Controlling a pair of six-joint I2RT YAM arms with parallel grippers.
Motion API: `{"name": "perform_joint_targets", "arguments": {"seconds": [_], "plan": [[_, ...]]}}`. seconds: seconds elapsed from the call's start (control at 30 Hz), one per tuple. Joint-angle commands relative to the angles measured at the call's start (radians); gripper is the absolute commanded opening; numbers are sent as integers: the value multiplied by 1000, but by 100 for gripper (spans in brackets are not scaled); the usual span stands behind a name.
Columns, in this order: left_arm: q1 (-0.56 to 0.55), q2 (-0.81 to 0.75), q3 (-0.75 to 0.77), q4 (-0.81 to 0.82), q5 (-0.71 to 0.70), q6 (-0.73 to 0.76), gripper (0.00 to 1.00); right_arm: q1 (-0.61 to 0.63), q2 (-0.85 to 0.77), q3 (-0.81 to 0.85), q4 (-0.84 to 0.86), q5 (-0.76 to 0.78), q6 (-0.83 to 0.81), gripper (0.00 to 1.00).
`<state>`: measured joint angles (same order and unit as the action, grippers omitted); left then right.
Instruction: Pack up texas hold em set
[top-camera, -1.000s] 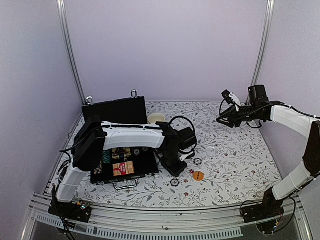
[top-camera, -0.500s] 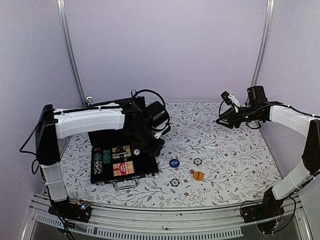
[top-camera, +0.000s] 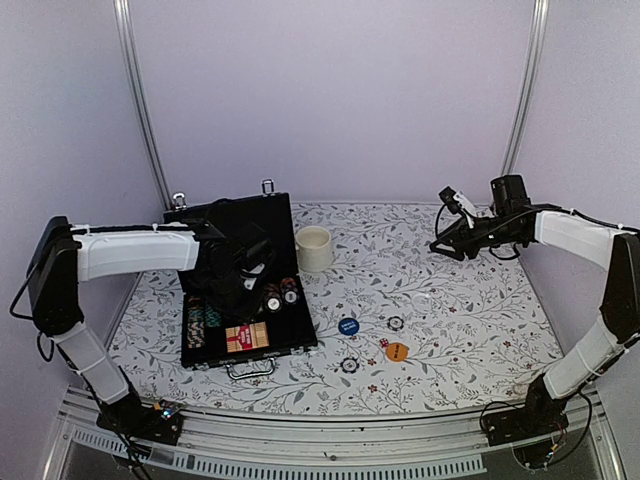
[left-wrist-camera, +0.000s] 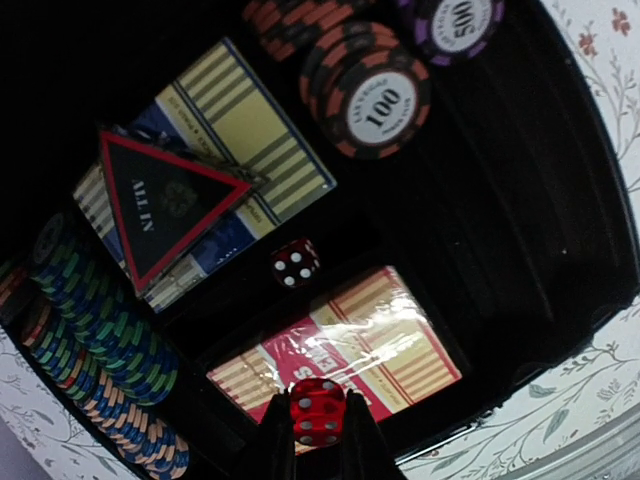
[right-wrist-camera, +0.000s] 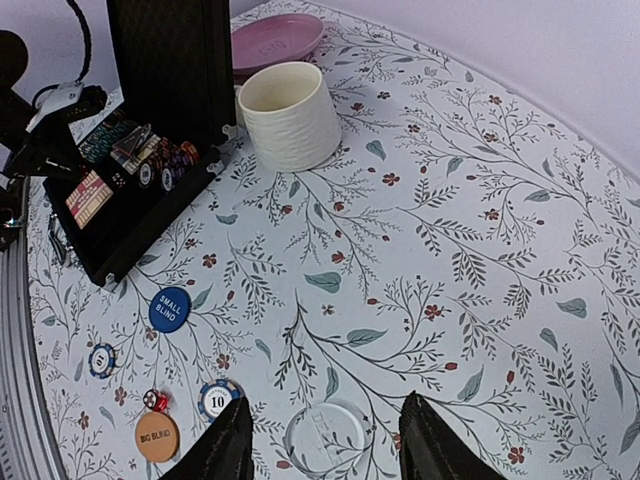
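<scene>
The black case (top-camera: 300, 346) lies open at the left, its lid upright. Inside are a red deck (left-wrist-camera: 400, 345), a blue deck under an "All In" triangle (left-wrist-camera: 165, 200), a die (left-wrist-camera: 294, 263) and striped chips (left-wrist-camera: 380, 95). My left gripper (left-wrist-camera: 318, 425) hangs over the red deck, shut on a red die (left-wrist-camera: 318, 405). On the cloth lie a blue button (top-camera: 348, 326), an orange button (top-camera: 397, 351), a second red die (top-camera: 383, 343), two chips (top-camera: 396, 323) (top-camera: 349, 365) and a clear round button (right-wrist-camera: 325, 438). My right gripper (top-camera: 440, 243) is open in the air at the right, holding nothing.
A cream mug (top-camera: 314, 247) stands right of the case lid. A pink plate (right-wrist-camera: 275, 40) lies behind the lid. Metal frame posts (top-camera: 140, 100) rise at the back corners. The left arm (top-camera: 130, 250) stretches across the case's back left.
My left arm has swung from the loose pieces at mid-table back to the left, over the open case, with the red die between its fingers. The right arm has barely moved.
</scene>
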<state>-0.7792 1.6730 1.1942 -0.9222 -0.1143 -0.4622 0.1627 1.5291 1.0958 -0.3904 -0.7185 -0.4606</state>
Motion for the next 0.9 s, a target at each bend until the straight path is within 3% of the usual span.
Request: {"name": "perform_joint_targets", "arguments": {"seconds": [0.0, 0.3, 0.87], "plan": [[52, -16, -68, 86, -48, -31, 3, 0, 30, 19, -14, -35, 8, 42], [144, -3, -158, 232, -2, -29, 3, 0, 48, 21, -20, -50, 10, 42], [143, 56, -133, 270, 109, -10, 2, 0, 88, 39, -51, -60, -5, 42]]}}
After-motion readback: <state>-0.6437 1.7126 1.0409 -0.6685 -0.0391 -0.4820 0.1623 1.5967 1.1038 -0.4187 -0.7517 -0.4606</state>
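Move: The left hand, already pinching a red die, has the slot between the card decks about 3 cm ahead, 1 cm left and 6 cm below. The red deck's middle lies about 1 cm back and 1 cm left, the blue deck under the All In marker 8 cm ahead and 1 cm left, and the 100 chips 7 cm ahead, 6 cm right. From the right hand the slot is roughly 41 cm left, 9 cm back, 17 cm below. Still pinching the die, the left hand sinks about 5 cm, easing forward and left, then right, towards the slot. ##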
